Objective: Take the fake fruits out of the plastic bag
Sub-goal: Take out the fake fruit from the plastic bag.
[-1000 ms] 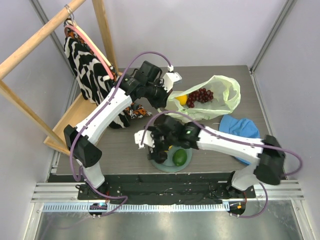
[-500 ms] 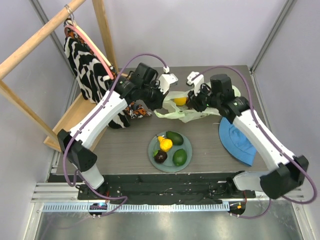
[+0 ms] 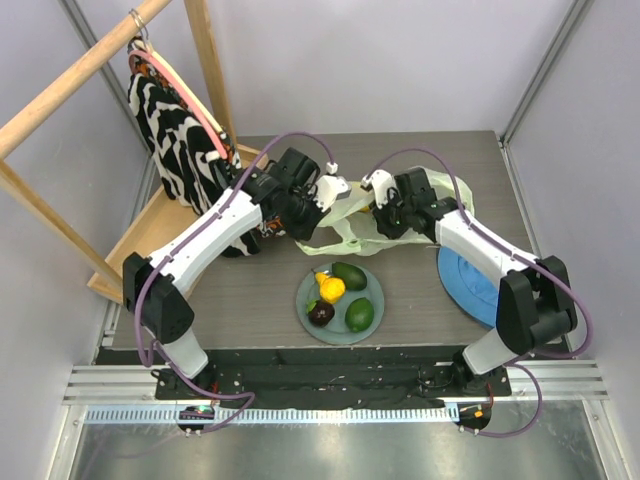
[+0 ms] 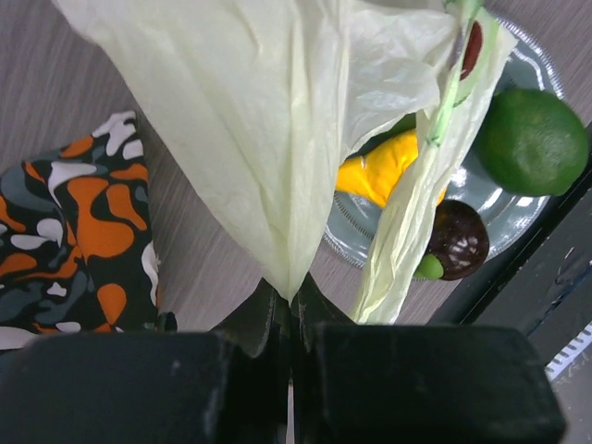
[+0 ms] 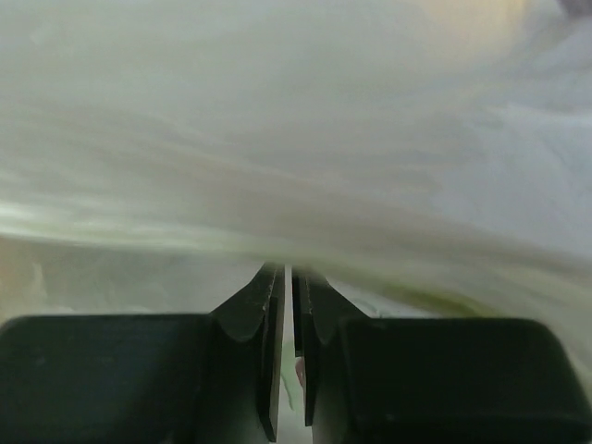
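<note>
The plastic bag [image 3: 352, 228] hangs bunched between both grippers, just behind the plate [image 3: 376, 287]. My left gripper [image 3: 330, 205] is shut on one pinched corner of it; in the left wrist view the film [image 4: 259, 120] rises from the closed tips [image 4: 291, 294]. My right gripper [image 3: 385, 215] reaches into the bag's other side. Its wrist view is filled with bag film [image 5: 296, 139], and the jaws [image 5: 293, 273] stand almost together, with no film between them. On the plate lie a yellow-orange fruit [image 3: 331, 288], a dark purple one [image 3: 321, 313], a green round one [image 3: 360, 314] and a dark green one [image 3: 350, 275]. The grape bunch is hidden.
A blue cloth hat [image 3: 468, 285] lies at the right, under the right forearm. A wooden rack [image 3: 60, 85] with black-and-white cloth [image 3: 175, 130] stands at the back left. An orange-patterned cloth [image 4: 83, 222] lies on the table beside the left gripper.
The right arm left the plate, swung back to the bag and reached into it with its jaws nearly shut. The bag is now gathered up between the grippers, and the grapes no longer show.
</note>
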You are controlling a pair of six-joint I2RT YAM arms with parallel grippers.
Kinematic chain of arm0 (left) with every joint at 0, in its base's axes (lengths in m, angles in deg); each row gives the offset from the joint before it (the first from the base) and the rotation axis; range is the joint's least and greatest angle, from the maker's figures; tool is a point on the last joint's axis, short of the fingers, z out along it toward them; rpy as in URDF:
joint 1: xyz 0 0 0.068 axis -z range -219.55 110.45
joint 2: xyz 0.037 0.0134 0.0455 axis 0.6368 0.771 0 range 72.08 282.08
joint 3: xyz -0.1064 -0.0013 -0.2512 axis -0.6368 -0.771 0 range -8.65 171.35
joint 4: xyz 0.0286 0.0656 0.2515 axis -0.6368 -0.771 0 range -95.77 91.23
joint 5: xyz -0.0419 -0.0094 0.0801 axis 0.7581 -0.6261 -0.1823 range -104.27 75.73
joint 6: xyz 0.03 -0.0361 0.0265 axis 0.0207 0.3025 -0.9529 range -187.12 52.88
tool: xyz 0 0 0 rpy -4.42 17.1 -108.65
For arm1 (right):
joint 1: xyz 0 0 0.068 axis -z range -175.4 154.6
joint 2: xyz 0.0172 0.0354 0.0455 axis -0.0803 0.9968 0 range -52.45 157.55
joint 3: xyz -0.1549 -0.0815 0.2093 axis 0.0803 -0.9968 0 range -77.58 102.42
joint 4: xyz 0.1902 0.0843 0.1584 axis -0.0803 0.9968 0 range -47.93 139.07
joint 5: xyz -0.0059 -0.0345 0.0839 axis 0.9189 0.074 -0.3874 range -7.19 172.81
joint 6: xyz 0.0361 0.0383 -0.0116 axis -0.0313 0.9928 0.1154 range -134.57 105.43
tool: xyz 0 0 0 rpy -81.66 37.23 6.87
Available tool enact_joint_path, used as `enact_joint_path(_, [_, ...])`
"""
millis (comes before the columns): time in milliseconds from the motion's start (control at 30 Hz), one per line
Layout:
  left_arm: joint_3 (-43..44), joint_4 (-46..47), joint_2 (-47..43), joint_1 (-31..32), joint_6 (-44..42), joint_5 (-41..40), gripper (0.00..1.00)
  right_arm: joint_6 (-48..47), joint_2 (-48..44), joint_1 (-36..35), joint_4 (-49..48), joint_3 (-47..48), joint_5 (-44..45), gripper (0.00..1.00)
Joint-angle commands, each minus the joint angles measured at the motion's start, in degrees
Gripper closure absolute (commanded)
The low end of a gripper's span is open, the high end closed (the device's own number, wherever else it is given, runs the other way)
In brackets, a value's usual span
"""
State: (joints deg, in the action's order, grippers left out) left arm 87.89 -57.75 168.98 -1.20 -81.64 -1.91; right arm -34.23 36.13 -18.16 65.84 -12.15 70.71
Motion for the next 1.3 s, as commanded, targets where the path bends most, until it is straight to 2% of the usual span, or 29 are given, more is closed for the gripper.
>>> enact_joint_path(0, [-2.48,0.44,-2.06,0.15,0.01,-2.52,1.0,1.2,-5.08,-0.35,-2.93,-2.59,4.61,0.84])
enact_joint_path(100, [-6.86,1.76,-6.01,0.15,2.66,0.2,1.0,4.36,-0.96,-0.26,-4.69,0.91,7.17,0.81])
enact_joint_path(133, [-8.36,2.72,-6.98,0.41,3.01,1.6,1.0,6.72,0.18,-0.18,-7.57,1.28,7.18,0.67])
enact_joint_path(200, [-9.52,3.08,-8.22,0.85,3.19,0.65,1.0,8.32,4.57,-0.18,-8.82,4.34,6.3,0.56])
enact_joint_path(233, [-8.65,1.69,-7.79,0.85,3.01,0.47,1.0,10.93,6.59,-0.26,-8.91,5.75,6.38,0.47])
enact_joint_path(333, [-8.11,1.23,-6.64,0.85,1.35,0.65,1.0,14.38,12.66,-0.18,-8.57,11.2,6.74,0.36])
enact_joint_path(400, [-7.33,2.03,-5.5,1.2,0.03,1.17,1.0,16.66,17.04,-0.18,-7.95,14.63,8.3,0.35])
enact_joint_path(467, [-2.59,0.28,-3.75,1.29,-0.68,2.14,1.0,19.55,18.91,-0.18,-8.65,16.39,10.77,0.3])
enact_joint_path(567, [1.37,-0.61,-1.63,1.38,-0.86,3.1,1.0,22.38,18.74,-0.17,-12.6,15.09,9.64,0.27])
enact_joint_path(900, [5.24,0.89,-0.49,2.96,1.6,6.01,1.0,27.21,20.76,-0.53,-11.73,17.45,10.96,0.17])
enact_joint_path(1100, [7.79,0.54,1.53,3.31,2.48,6.19,1.0,30.2,21.98,-0.7,-19.01,16.39,11.83,0.11])
enact_joint_path(1267, [8.32,0.27,1.36,3.4,2.48,6.97,1.0,32.14,28.13,-0.7,-17.62,23.24,14.3,0.11])
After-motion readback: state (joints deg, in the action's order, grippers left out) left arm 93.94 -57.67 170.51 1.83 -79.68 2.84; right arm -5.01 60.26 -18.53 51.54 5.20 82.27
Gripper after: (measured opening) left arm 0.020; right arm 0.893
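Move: The right hand, nearly shut at the bag, has the yellow fruit about 12 cm ahead, 4 cm to its left and some 8 cm below. The grapes lie about 9 cm to the right of that fruit, roughly level with it and as low. The plate of fruits is about 15 cm back and 11 cm left of this hand. From the left hand, which holds the bag's edge, the yellow fruit lies some 16 cm ahead, 16 cm right and 15 cm below. Still pinching the bag's edge, the left hand gives about 3 cm back and down, then draws it to the right and up by some 6 cm each way. Plastic stays close over the right hand as that hand reaches forward about 12 cm and a little left, sinking a few centimetres, towards the yellow fruit; the fingers spread nearly fully and the wrist turns some 30 degrees clockwise. ##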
